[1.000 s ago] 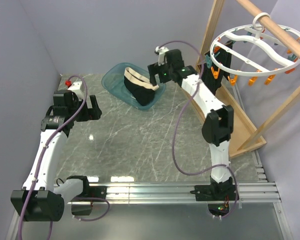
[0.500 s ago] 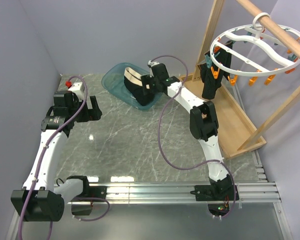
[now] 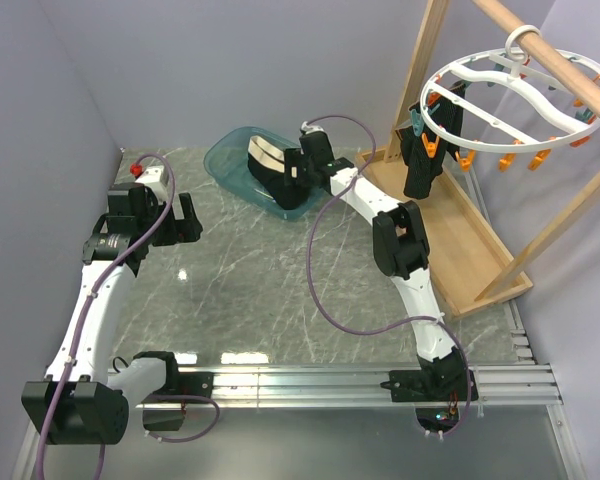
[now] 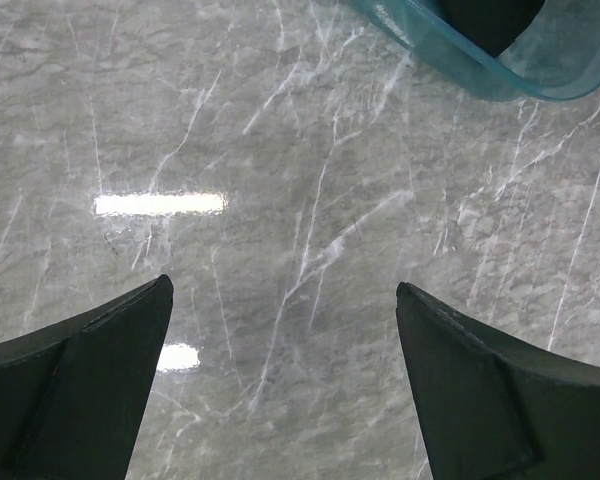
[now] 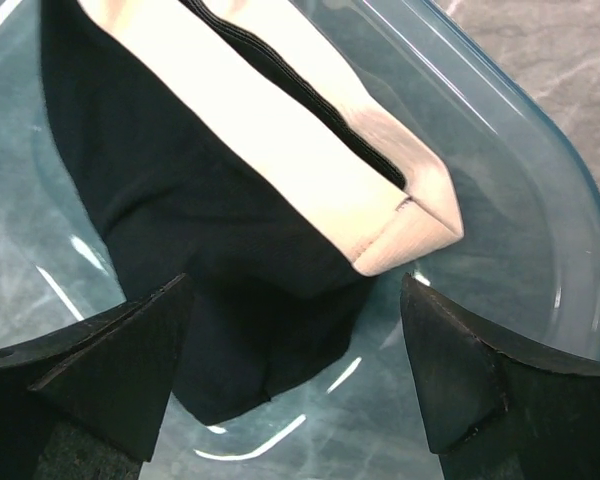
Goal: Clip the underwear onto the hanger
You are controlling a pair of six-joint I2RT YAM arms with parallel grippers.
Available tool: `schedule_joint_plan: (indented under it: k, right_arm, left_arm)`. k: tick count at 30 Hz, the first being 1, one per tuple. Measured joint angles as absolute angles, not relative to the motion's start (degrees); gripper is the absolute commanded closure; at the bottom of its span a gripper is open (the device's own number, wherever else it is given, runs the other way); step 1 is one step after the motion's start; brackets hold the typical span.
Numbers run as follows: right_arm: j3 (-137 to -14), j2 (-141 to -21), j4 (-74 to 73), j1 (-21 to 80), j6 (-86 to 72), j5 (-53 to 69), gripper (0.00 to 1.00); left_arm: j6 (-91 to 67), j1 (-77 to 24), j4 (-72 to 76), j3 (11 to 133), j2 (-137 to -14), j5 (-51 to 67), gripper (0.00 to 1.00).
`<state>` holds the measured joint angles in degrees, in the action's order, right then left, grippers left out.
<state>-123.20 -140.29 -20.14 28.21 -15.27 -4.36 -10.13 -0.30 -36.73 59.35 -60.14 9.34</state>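
The underwear [image 3: 272, 170], black with a cream waistband [image 5: 310, 150], lies folded in the teal basin [image 3: 225, 152] at the back of the table. My right gripper [image 3: 292, 172] is open right over it, fingers [image 5: 470, 385] on either side of the black fabric [image 5: 210, 260], holding nothing. The white ring hanger [image 3: 515, 95] hangs by its hook from the wooden pole at the upper right, with orange and teal clips dangling. My left gripper [image 3: 185, 218] is open and empty over bare table at the left; the basin's rim [image 4: 460, 65] shows ahead of it.
A narrow all-black garment [image 3: 420, 150] hangs clipped at the hanger's left side. The wooden rack [image 3: 480, 260] with its base board and slanted pole stands at the right. Purple walls close the back and left. A purple cable loops off the right arm.
My right arm has come down low over the basin and the underwear. The left arm has barely moved.
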Motion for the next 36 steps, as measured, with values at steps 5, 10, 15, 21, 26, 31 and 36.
schedule_joint_plan:
  k: [5,10,15,21,26,31,36]
  right_arm:
    - [-124.1,-140.5,-20.1,28.2,-16.7,-3.4,0.14]
    - [-124.1,-140.6,-20.2,28.1,-19.5,-3.7,0.16]
    - [-124.1,-140.6,-20.2,28.1,-23.2,-2.5,0.17]
    - [-124.0,-141.1,-20.2,28.1,-28.2,0.5,0.19]
    - [-124.0,-142.0,-20.2,28.0,-31.5,2.0,0.25]
    - [-123.5,-142.5,-20.0,26.9,-33.8,4.4,0.49]
    - [-121.9,-143.2,-19.4,24.4,-36.4,7.9,0.93]
  left_arm:
    - [-10.2,-0.3,-36.7,59.4,-60.2,9.1,0.01]
    - [-10.2,-0.3,-36.7,59.4,-60.4,9.1,0.01]
    - [-10.2,-0.3,-36.8,59.4,-60.7,9.1,0.01]
    - [-10.2,-0.3,-36.8,59.4,-61.3,9.1,0.01]
    - [-10.3,-0.3,-36.8,59.4,-62.7,8.6,0.01]
    - [-10.4,-0.3,-36.8,59.4,-63.9,7.8,0.01]
    - [-10.5,-0.3,-37.6,59.5,-65.2,7.2,0.01]
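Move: The underwear's middle lies roughly 3 cm ahead of the open right hand, 4 cm to its left and 5 cm below; its waistband's right end is some 3 cm ahead, 3 cm to the right and 4 cm below. The basket around it centres about 7 cm left, 1 cm ahead and 6 cm below the same hand. From the left hand, the underwear is around 28 cm ahead, 17 cm right and 18 cm below. The right fingers close from wide open to nearly shut, pinching the underwear's cloth by the waistband's right end. Beforehand the hand drifts about 2.5 cm left and slightly back, then sinks some 3 cm and swings back right, rolling its left side up about 20 degrees while tipping down. The still-empty left hand lowers about 3 cm. ##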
